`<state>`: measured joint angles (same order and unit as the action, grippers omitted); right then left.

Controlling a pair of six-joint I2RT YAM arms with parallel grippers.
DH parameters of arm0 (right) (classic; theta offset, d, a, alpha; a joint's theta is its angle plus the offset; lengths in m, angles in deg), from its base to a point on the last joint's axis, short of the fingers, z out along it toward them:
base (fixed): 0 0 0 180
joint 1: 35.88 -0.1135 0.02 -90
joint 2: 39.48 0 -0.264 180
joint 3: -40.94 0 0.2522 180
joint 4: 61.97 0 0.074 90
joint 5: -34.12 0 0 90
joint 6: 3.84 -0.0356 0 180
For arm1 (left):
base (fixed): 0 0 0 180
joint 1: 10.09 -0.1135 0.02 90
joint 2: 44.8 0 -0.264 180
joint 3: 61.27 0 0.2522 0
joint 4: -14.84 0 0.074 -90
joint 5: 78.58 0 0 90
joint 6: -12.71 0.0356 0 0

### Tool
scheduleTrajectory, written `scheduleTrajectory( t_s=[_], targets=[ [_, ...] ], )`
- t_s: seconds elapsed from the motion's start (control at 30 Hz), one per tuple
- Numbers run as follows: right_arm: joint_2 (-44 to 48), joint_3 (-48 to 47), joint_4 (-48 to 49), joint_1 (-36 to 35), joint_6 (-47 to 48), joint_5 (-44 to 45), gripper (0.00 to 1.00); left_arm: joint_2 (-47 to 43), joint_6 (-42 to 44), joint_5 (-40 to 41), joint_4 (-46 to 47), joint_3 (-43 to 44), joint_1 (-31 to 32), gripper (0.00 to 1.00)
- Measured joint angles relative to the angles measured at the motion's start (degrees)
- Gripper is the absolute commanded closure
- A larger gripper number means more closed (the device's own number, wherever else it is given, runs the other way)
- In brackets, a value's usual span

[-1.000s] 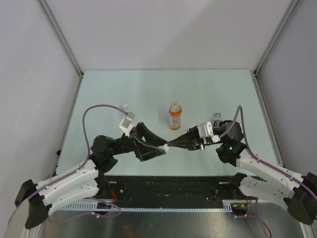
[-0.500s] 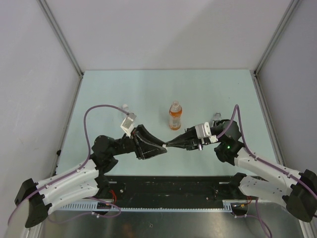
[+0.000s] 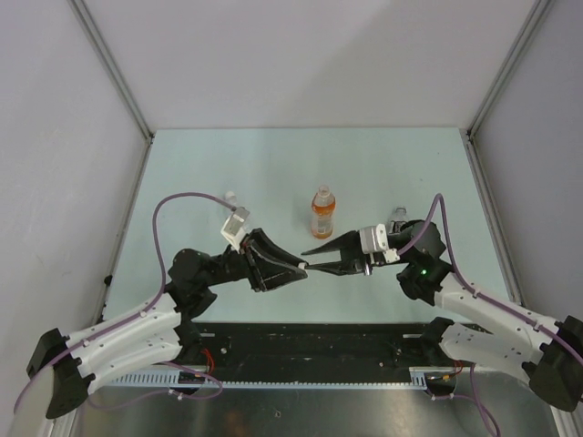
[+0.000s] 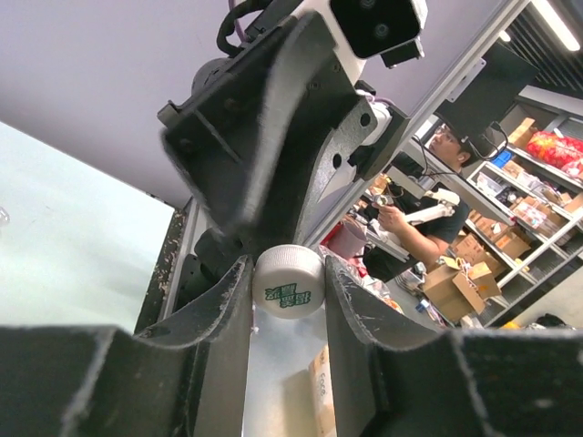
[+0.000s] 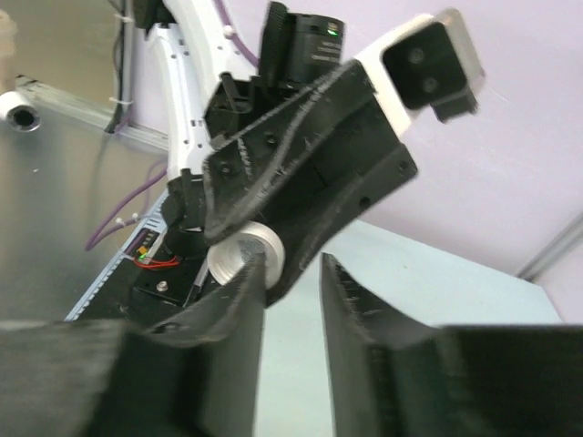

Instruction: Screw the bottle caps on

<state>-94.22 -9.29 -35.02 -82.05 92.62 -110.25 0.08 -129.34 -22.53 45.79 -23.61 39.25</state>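
My left gripper [image 3: 302,265] is shut on a white bottle cap [image 4: 289,282] with green print on top; the cap sits squeezed between the tips of both fingers, above the near middle of the table. The right gripper [image 3: 311,259] faces it tip to tip, open, its fingers apart just short of the left gripper's tips. In the right wrist view the cap [image 5: 239,255] shows just beyond my right gripper [image 5: 291,269], with nothing between the right fingers. An orange-tinted bottle [image 3: 322,212] stands upright behind the two grippers, with no cap on it.
A small clear bottle [image 3: 398,218] stands partly hidden behind the right wrist. Another small clear item [image 3: 230,195] lies near the left arm's cable. Grey walls enclose the pale green table [image 3: 228,155] on three sides.
The left gripper has closed on the white cap. The right gripper, shut on that cap before, has opened and let go of it.
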Motion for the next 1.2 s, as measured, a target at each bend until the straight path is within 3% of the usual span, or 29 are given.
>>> scheduleTrajectory(
  t_s=[0.23,0.33,0.47,0.6,0.77,0.87,1.0,1.2],
  targets=[
    [6.43,-0.07,-9.38,0.17,2.91,9.11,0.34,-3.45,2.69,4.02,-4.31,0.07,0.28,0.78],
    [10.1,-0.09,-12.5,0.22,3.21,14.62,0.26,-4.92,5.07,10.21,-12.9,1.38,0.42,0.77],
    [14.01,-0.11,-15.23,0.22,0.98,26.91,0.23,-3.74,8.07,20.61,-27.76,5.7,0.42,0.76],
    [16.26,-0.13,-18.18,0.35,-5.38,43.45,0.17,3.1,10.69,29.44,-39.74,10.32,0.42,0.78],
    [18.12,-0.2,-25.97,0.96,-14.23,61.64,0.03,19.78,12.22,33.2,-47.98,13.0,0.5,0.82],
    [19.74,-0.2,-31.36,1.57,-18.86,69.99,0.01,29.24,12.44,35.63,-53.02,13.73,1.29,0.82],
    [22.08,-0.2,-37.38,2.86,-23.15,77.53,0.01,36.54,12.68,38.8,-57.77,16.61,2.86,0.82],
    [23.32,-0.17,-44.02,4.57,-26.08,82.2,0.01,43.6,13.53,42.01,-59.98,22.71,4.83,0.79]
  ],
)
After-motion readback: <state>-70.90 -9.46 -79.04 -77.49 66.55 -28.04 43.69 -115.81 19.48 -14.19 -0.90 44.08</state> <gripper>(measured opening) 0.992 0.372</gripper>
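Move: The uncapped orange bottle stands some 25 cm ahead of the left hand, which already holds the white cap, about 4 cm to its right and 22 cm below. From the right hand it lies about the same way: 25 ahead, 4 right, 22 down. Bare table for the cap lies 12 cm ahead of the left hand and about 31 below. The Pepsi bottle is roughly 18 ahead and 22 right of the right hand, also 22 below. Keeping its pinch on the white cap, the left hand carries it some 30 cm down and about 11 cm forward towards the bare table short of the orange bottle, the fingers swinging from pointing right to mostly down. The right hand opens wide and withdraws about 19 cm right and 14 forward, dipping slightly late on, and swings around clockwise until its fingers point forward. ##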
